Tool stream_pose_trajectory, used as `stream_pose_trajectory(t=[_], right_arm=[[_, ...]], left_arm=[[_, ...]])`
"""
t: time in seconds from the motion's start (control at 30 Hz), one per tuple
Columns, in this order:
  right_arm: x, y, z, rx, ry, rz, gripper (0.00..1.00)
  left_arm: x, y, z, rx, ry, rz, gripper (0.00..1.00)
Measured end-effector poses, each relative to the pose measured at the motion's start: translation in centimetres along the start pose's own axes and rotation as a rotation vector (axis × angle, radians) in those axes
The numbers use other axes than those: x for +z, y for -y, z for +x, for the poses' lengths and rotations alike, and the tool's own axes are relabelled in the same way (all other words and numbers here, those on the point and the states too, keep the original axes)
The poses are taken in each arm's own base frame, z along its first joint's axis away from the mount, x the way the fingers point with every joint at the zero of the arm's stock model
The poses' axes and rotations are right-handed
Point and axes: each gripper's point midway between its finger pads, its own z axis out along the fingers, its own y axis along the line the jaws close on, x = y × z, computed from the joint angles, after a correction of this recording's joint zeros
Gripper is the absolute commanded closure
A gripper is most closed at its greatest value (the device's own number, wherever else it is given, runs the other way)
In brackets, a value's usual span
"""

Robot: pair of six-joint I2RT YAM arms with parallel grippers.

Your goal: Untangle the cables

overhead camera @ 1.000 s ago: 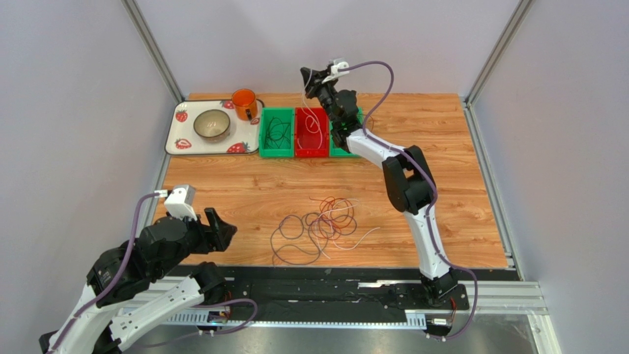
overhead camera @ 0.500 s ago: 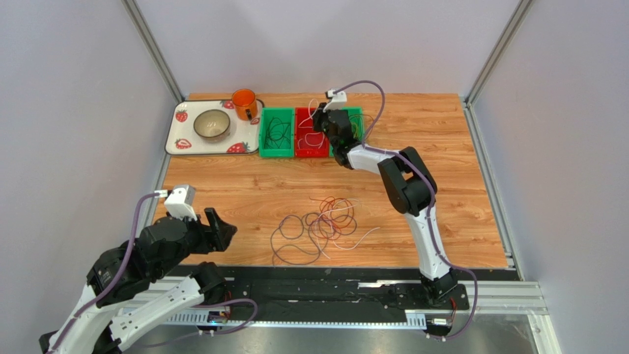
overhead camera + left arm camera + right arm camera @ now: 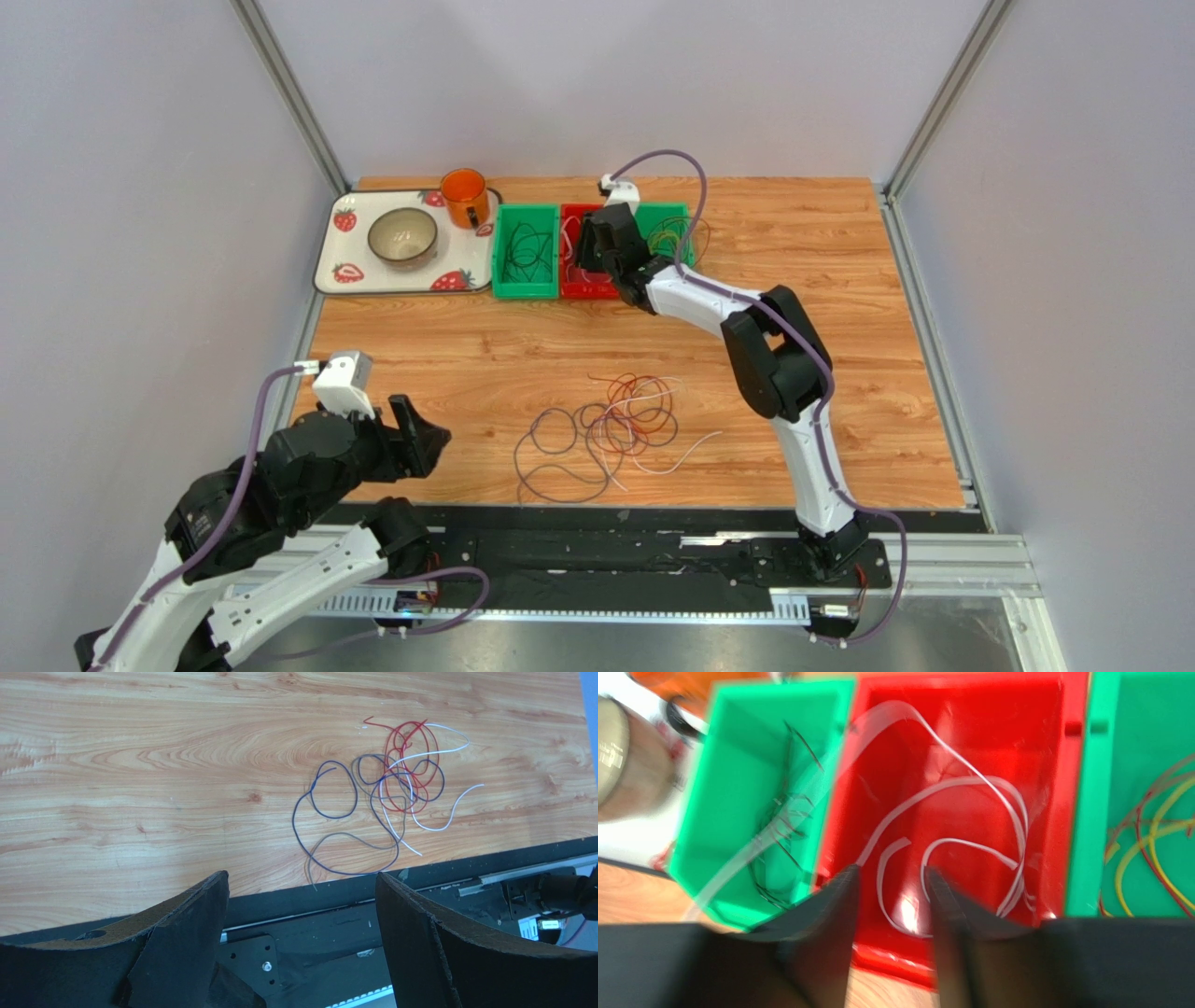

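Note:
A tangle of cables [image 3: 617,427], white, red-brown and dark purple-black loops, lies on the wooden table near the front middle. It also shows in the left wrist view [image 3: 393,784]. My left gripper [image 3: 418,437] is open and empty, hovering at the front left, apart from the tangle; its jaws [image 3: 303,876] stand wide over the table's front edge. My right gripper [image 3: 582,256] is low over the red bin [image 3: 591,290] at the back. Its jaws [image 3: 892,871] stand apart above a white cable [image 3: 962,787] lying coiled in the red bin [image 3: 962,700].
A green bin [image 3: 738,756] with dark wires sits left of the red one. Another green bin [image 3: 1137,756] with yellow and red wires sits to its right. A strawberry tray [image 3: 344,266] with a bowl [image 3: 403,235] and an orange mug [image 3: 464,196] stand back left.
My right gripper has come down from high above the bins, where it held the white cable, to just over the red bin. The white cable now lies in the bin. The left arm has not moved.

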Motion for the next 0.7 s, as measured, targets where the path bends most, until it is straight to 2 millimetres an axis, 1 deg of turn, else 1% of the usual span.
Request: stream_pose_trajectory(t=[0.07, 0.13, 0.17, 0.27, 0.3, 0.33, 0.4, 0.57, 0.67, 0.7], right_arm=[[-0.2, 0.6, 0.9, 0.008, -0.045, 0.029, 0.26], [-0.5, 1.1, 1.5, 0.008, -0.084, 0.063, 0.26], [-0.6, 1.3, 1.4, 0.008, -0.099, 0.077, 0.26], [-1.0, 1.0, 0.4, 0.008, -0.113, 0.097, 0.24], [-1.1, 0.9, 0.0, 0.011, -0.112, 0.101, 0.18], [-1.2, 0.7, -0.6, 0.016, -0.109, 0.103, 0.18], [-1.4, 0.7, -0.9, 0.02, -0.116, 0.113, 0.17], [-2.6, 2.5, 0.1, -0.008, -0.174, 0.205, 0.17], [-4.0, 3.8, 0.4, -0.038, -0.208, 0.272, 0.16], [-4.6, 4.2, 0.2, -0.048, -0.212, 0.295, 0.16]], left_arm=[[0.0, 0.0, 0.0, 0.0, -0.001, 0.002, 0.16], [0.0, 0.1, 0.1, 0.002, -0.004, 0.003, 0.16], [0.0, 0.1, 0.1, 0.003, -0.007, 0.002, 0.16], [0.3, 0.2, 0.2, 0.011, -0.019, -0.007, 0.15], [0.4, 0.2, 0.2, 0.014, -0.025, -0.012, 0.16], [0.5, 0.2, 0.3, 0.018, -0.032, -0.018, 0.16], [0.8, 0.3, 0.4, 0.025, -0.044, -0.03, 0.16], [1.2, 0.4, 0.6, 0.038, -0.069, -0.047, 0.15], [1.3, 0.4, 0.6, 0.04, -0.073, -0.051, 0.15], [1.3, 0.4, 0.7, 0.041, -0.074, -0.052, 0.15]])
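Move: The red bin receiving the white cable lies right under the right hand: its middle is about 5 cm ahead, 1 cm to the right and some 6 cm below. The left green bin stands about 10 cm to this hand's left and the right green bin about 12 cm to its right, both 5 cm ahead and equally low. From the idle left hand, the red bin is roughly 46 cm ahead, 19 cm to the right and 19 cm below. Over the near part of the red bin, the right hand, its fingers already parting, spreads them from about a third to wide open and leaves the white cable free, dipping about 1 cm and then rising again. It then draws to the right about 5 cm and back about 3 cm at nearly its starting height, tipping the fingers some 15 degrees farther down while its left side sinks and the hand turns slightly clockwise. ##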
